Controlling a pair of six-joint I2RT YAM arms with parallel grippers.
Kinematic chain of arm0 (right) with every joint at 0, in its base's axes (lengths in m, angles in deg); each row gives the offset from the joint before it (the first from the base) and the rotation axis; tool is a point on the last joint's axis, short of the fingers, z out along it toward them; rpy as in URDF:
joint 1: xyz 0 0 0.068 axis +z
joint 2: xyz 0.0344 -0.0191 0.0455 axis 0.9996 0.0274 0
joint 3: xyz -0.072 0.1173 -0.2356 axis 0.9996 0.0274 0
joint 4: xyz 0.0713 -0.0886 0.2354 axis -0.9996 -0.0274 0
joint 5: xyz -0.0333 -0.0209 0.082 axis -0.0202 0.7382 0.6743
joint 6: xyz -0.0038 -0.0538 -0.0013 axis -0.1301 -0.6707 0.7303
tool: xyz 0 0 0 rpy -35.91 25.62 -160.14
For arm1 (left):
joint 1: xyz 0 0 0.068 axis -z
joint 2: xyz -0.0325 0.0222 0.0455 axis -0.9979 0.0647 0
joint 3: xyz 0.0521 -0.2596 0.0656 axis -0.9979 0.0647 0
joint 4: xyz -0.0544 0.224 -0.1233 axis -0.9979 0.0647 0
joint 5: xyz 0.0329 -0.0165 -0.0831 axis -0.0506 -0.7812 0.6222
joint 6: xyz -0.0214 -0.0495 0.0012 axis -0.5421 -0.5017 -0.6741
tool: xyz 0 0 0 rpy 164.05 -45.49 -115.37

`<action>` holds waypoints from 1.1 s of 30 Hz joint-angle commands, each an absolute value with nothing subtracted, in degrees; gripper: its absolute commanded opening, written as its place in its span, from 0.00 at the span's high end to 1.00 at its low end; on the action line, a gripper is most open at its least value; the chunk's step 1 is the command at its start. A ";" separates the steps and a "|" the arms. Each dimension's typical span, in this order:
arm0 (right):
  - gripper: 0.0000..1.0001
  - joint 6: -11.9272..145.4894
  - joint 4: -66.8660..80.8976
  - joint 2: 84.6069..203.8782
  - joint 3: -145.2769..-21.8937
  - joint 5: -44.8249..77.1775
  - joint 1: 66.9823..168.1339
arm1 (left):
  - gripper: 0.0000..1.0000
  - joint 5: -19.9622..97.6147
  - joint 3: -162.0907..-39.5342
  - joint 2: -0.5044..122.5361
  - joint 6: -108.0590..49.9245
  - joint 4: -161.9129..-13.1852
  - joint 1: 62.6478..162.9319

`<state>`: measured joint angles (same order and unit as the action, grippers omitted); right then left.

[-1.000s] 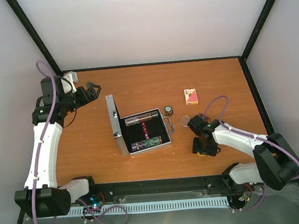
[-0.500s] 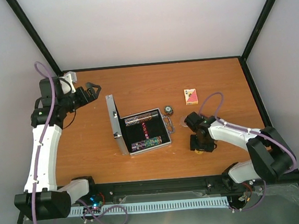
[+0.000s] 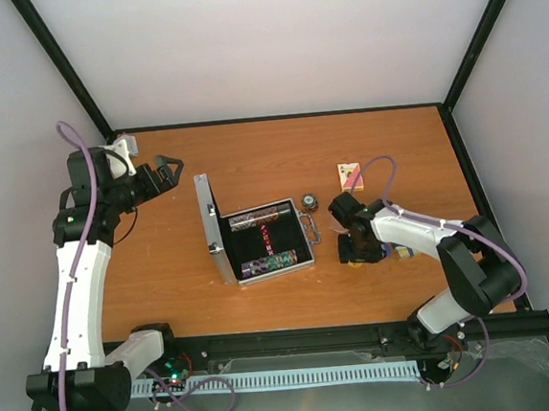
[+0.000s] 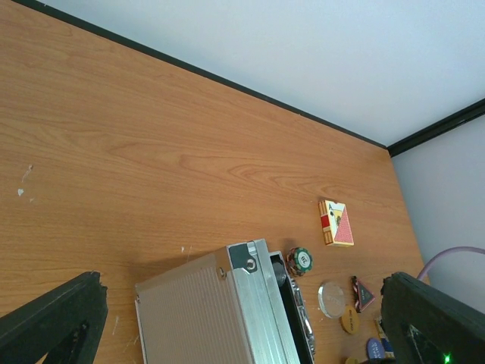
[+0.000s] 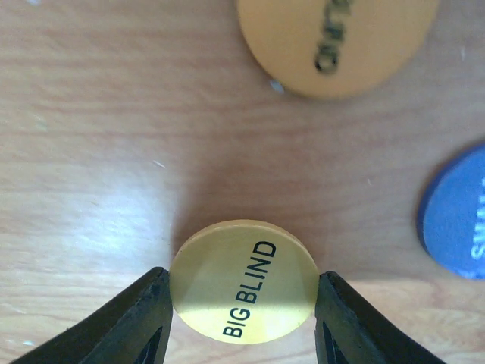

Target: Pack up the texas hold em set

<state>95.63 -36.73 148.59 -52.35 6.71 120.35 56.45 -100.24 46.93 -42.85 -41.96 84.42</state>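
The silver case (image 3: 258, 241) of the texas hold em set lies open mid-table, lid (image 3: 208, 229) upright, with rows of multicoloured chips in its black lining. My right gripper (image 3: 354, 254) is just above the table to the case's right. In the right wrist view its fingers (image 5: 140, 318) press both edges of a yellow round "BIG BLIND" button (image 5: 242, 280) just lifted off the wood. My left gripper (image 3: 167, 165) hangs open and empty, left of and behind the case; the ribbed lid (image 4: 204, 311) shows between its fingers.
A red card deck (image 3: 350, 176) lies at the back right and a small chip stack (image 3: 309, 201) beside the case handle. An orange button (image 5: 337, 42) and a blue button (image 5: 458, 212) lie near the right gripper. A clear disc (image 4: 331, 299) and triangular button (image 4: 362, 294) sit nearby.
My right gripper has moved left and away from the table's near edge, and its fingers have narrowed onto the yellow button. The left arm has barely shifted.
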 commanded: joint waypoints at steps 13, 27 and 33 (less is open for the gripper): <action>0.50 87.20 -36.49 157.28 -71.41 11.33 125.13 | 0.00 55.35 -99.26 44.65 -45.39 -41.76 84.56; 0.50 80.15 -35.75 171.12 -88.49 13.62 132.82 | 0.00 54.56 -100.47 46.25 -44.82 -40.97 84.60; 0.50 80.99 -37.93 175.74 -92.01 10.18 133.08 | 0.00 53.85 -100.52 46.30 -44.12 -39.94 84.58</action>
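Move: The right hand already pinches the big blind button just above the table; the open case's empty right compartment lies about 19 cm to its left and 9 cm ahead, near its height. The red dice row is about 6 cm farther left of that compartment. From the hand, the clear disc is some 11 cm ahead and 4 cm left, and the round chip 17 cm ahead and 12 cm left. From the left hand, the compartment is roughly 26 cm right, 2 cm back and 30 cm below. Right hand carries the big blind button about 19 cm left, 9 forward, rising then dipping over the compartment. ##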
